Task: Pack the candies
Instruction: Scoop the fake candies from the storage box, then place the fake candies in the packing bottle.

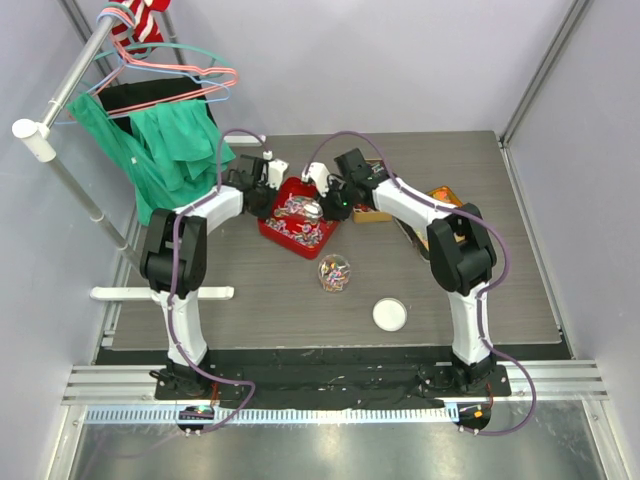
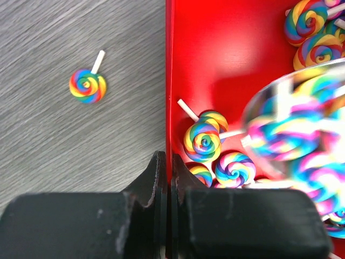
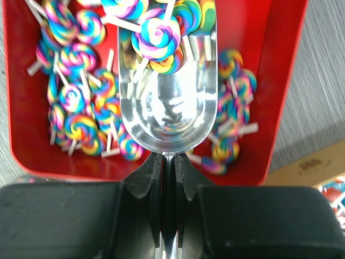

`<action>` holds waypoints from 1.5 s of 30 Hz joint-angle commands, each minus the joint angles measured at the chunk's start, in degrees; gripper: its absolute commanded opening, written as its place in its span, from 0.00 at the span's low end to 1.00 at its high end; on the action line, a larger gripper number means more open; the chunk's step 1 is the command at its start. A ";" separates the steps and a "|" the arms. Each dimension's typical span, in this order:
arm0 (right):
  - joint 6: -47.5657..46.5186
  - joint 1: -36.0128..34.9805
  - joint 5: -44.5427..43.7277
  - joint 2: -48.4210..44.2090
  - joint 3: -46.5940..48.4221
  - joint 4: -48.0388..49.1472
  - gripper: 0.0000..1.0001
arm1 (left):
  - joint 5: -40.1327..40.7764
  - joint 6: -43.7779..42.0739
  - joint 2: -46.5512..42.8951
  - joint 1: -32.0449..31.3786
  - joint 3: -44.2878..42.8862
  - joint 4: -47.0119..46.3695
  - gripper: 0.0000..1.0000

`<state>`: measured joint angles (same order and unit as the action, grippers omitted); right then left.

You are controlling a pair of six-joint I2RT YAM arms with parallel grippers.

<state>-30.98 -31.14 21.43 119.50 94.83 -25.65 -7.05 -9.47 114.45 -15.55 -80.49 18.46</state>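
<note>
The candies (image 3: pixel 75 102) are rainbow-swirl lollipops on short white sticks, piled in a red tray (image 3: pixel 280 81). My right gripper (image 3: pixel 168 162) is shut on the handle of a shiny metal scoop (image 3: pixel 170 113), which hangs over the tray with a few lollipops (image 3: pixel 156 38) in its front end. My left gripper (image 2: pixel 168 162) is shut on the tray's left wall (image 2: pixel 169 81), one finger inside and one outside. One stray lollipop (image 2: pixel 87 84) lies on the table left of the tray. From above, both grippers (image 1: pixel 272 195) (image 1: pixel 330 200) meet at the tray (image 1: pixel 285 240).
A small clear jar (image 1: pixel 334 272) holding candies stands in front of the tray, with a white round lid (image 1: pixel 390 314) nearer the right arm's base. A cardboard box (image 1: pixel 372 212) and an orange pack (image 1: pixel 445 195) lie right of the tray. Green cloth (image 1: pixel 170 150) hangs from a rack at back left.
</note>
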 commanded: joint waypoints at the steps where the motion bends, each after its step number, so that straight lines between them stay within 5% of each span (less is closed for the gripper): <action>1: -0.74 0.90 1.42 -5.95 -1.65 2.80 0.01 | -1.47 3.94 -1.95 1.75 -1.95 -4.84 0.00; 23: -5.05 3.54 4.41 -23.87 -14.93 -1.77 0.01 | 4.68 4.90 3.85 2.72 -5.64 -2.73 0.03; 31: -11.90 3.71 4.06 -33.10 -22.31 -10.99 0.01 | 2.74 4.20 4.46 2.81 -5.82 -0.53 0.25; 43: -16.92 3.45 0.02 -42.95 -30.14 -20.66 0.01 | 2.22 4.03 1.31 2.81 -5.12 0.44 0.83; 45: -17.36 3.27 -1.90 -43.91 -30.92 -21.81 0.01 | 1.95 3.85 -0.19 2.81 -4.77 0.88 0.99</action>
<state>-46.15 -27.64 22.24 79.33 64.84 -45.01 -3.73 -5.23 119.20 -12.99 -84.38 18.31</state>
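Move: The clear storage box, a round jar, lies about 13 cm back and 2 cm right of the right hand, some 4 cm lower; the red tray's middle is 6 cm left of that hand and 2 cm ahead, the cardboard candy box 11 cm ahead and 11 right, the white lid 22 cm back and 15 right. From the left hand, already pinching the tray's rim, the tray's middle is 7 cm right, level fore and aft, and the storage box 15 cm back, 15 right. Keep the right grip on the loaded scoop: lift it off the tray while easing right, then swing it back and right, about 20 cm in all, bringing its front to the storage box while the hand stays to the right of it. Meanwhile draw the pinched tray rim with the left hand some 3 cm left and forward, turning slightly counter-clockwise and sinking a little, then open the fingers wide around the rim. ##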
